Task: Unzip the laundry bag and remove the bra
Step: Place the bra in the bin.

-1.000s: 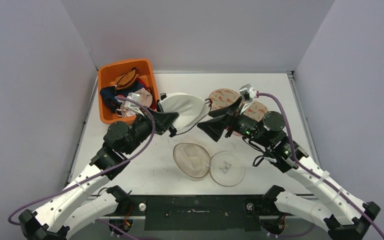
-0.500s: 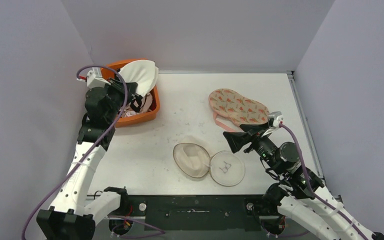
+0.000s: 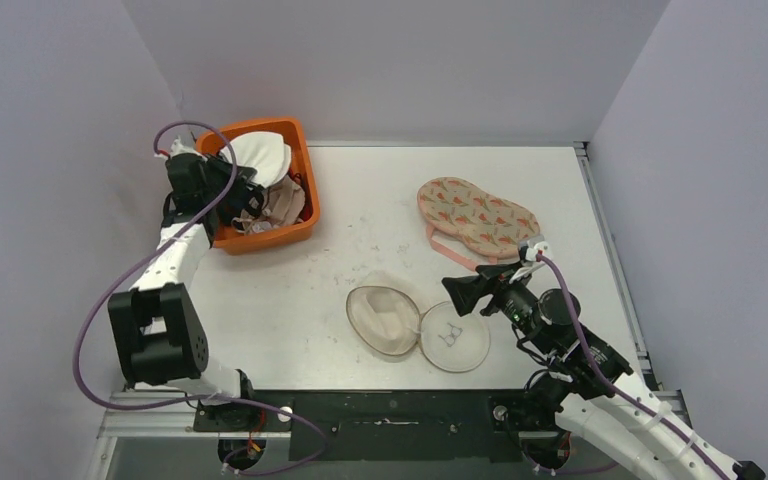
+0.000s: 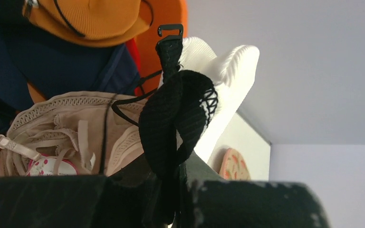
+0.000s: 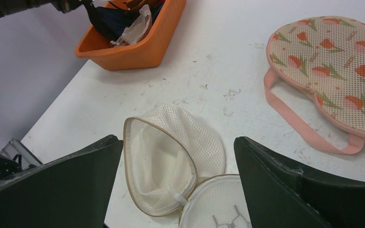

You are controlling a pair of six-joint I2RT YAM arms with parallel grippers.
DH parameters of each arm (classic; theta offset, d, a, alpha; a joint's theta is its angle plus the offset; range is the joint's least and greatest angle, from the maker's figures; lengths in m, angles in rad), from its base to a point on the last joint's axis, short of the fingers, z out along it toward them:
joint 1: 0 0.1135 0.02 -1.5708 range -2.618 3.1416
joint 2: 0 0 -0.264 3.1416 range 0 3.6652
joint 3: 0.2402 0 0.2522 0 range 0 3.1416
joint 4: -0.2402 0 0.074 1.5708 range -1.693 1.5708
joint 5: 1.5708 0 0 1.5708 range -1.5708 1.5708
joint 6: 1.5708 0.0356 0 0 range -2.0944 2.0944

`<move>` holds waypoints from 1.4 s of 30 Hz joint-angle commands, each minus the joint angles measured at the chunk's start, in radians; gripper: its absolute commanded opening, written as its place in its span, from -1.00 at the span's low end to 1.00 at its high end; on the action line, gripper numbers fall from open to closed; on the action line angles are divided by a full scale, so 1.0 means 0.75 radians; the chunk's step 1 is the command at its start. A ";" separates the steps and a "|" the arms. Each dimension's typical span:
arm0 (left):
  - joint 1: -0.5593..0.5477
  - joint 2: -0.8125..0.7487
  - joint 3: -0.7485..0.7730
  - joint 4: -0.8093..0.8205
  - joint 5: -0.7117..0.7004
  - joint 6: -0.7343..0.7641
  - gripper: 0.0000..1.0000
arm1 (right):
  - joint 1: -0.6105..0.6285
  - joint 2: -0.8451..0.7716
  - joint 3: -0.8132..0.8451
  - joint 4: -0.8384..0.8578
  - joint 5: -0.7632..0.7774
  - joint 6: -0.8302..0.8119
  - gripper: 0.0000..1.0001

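Observation:
The white mesh laundry bag [image 3: 384, 318] lies unzipped on the table, its round lid [image 3: 456, 338] flopped open to the right and nothing showing inside [image 5: 171, 161]. The bra [image 3: 260, 158], white-cupped with a black band [image 4: 171, 118], hangs at the orange bin [image 3: 306, 180] at the far left. My left gripper [image 3: 222, 182] is shut on that black band [image 4: 171, 175]. My right gripper [image 3: 460, 293] hovers just right of the bag, open, its fingers on either side of the bag in the wrist view [image 5: 178, 142].
The bin holds a beige bra [image 4: 52, 128], a navy garment [image 4: 52, 61] and an orange one [image 4: 90, 19]. A flower-patterned pouch [image 3: 475, 215] with a pink strap lies at the back right. Grey walls close in the table on three sides.
My left arm has swung the white bra from mid-table over to the orange bin. My right gripper has pulled back toward the near right, still open.

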State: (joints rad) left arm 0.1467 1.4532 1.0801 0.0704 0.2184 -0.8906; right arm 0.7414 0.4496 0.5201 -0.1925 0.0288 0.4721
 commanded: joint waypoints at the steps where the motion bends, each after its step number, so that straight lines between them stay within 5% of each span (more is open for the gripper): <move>1: 0.017 0.155 0.043 0.207 0.192 0.012 -1.00 | 0.002 0.007 0.012 0.040 -0.014 -0.033 0.82; 9: 0.044 0.296 -0.049 0.261 0.149 -0.014 -1.00 | 0.003 0.052 -0.001 0.079 -0.028 -0.042 0.83; 22: 0.063 0.319 -0.091 0.028 -0.083 0.022 -1.00 | 0.003 0.070 0.002 0.098 -0.020 -0.064 0.83; 29: 0.060 0.258 -0.083 -0.076 -0.125 0.052 -0.17 | 0.003 0.041 0.004 0.080 -0.012 -0.068 0.83; 42: -0.005 -0.197 -0.078 -0.394 -0.362 0.183 0.37 | 0.003 0.023 0.019 0.066 -0.028 -0.067 0.83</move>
State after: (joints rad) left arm 0.1799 1.4376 0.9970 -0.1520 0.0608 -0.8188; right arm 0.7414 0.4744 0.5194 -0.1730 0.0113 0.4301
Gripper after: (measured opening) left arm 0.663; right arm 0.915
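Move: The left gripper holds the bra by its black strap over the orange bin; the bin's middle is about 18 cm below it, some 4 cm farther ahead and 1 cm to the left. Inside, the beige garment lies about 17 cm down and 4 cm right, level fore and aft; the navy cloth is 4 cm ahead, 5 cm left and 17 cm down; the brown pouch is 11 cm ahead, 2 cm left, 14 cm down. From the right gripper, the bin's middle is roughly 31 cm ahead, 49 cm left and 18 cm below. Lower the left gripper with the bra about 15 cm into the bin, quickly at first, then easing, tipping the fingers some 20 degrees farther down and edging slightly left. Near the bottom, open the fingers to about two thirds and let go of the strap, then lift about 7 cm, drawing back towards the bin's near side. ##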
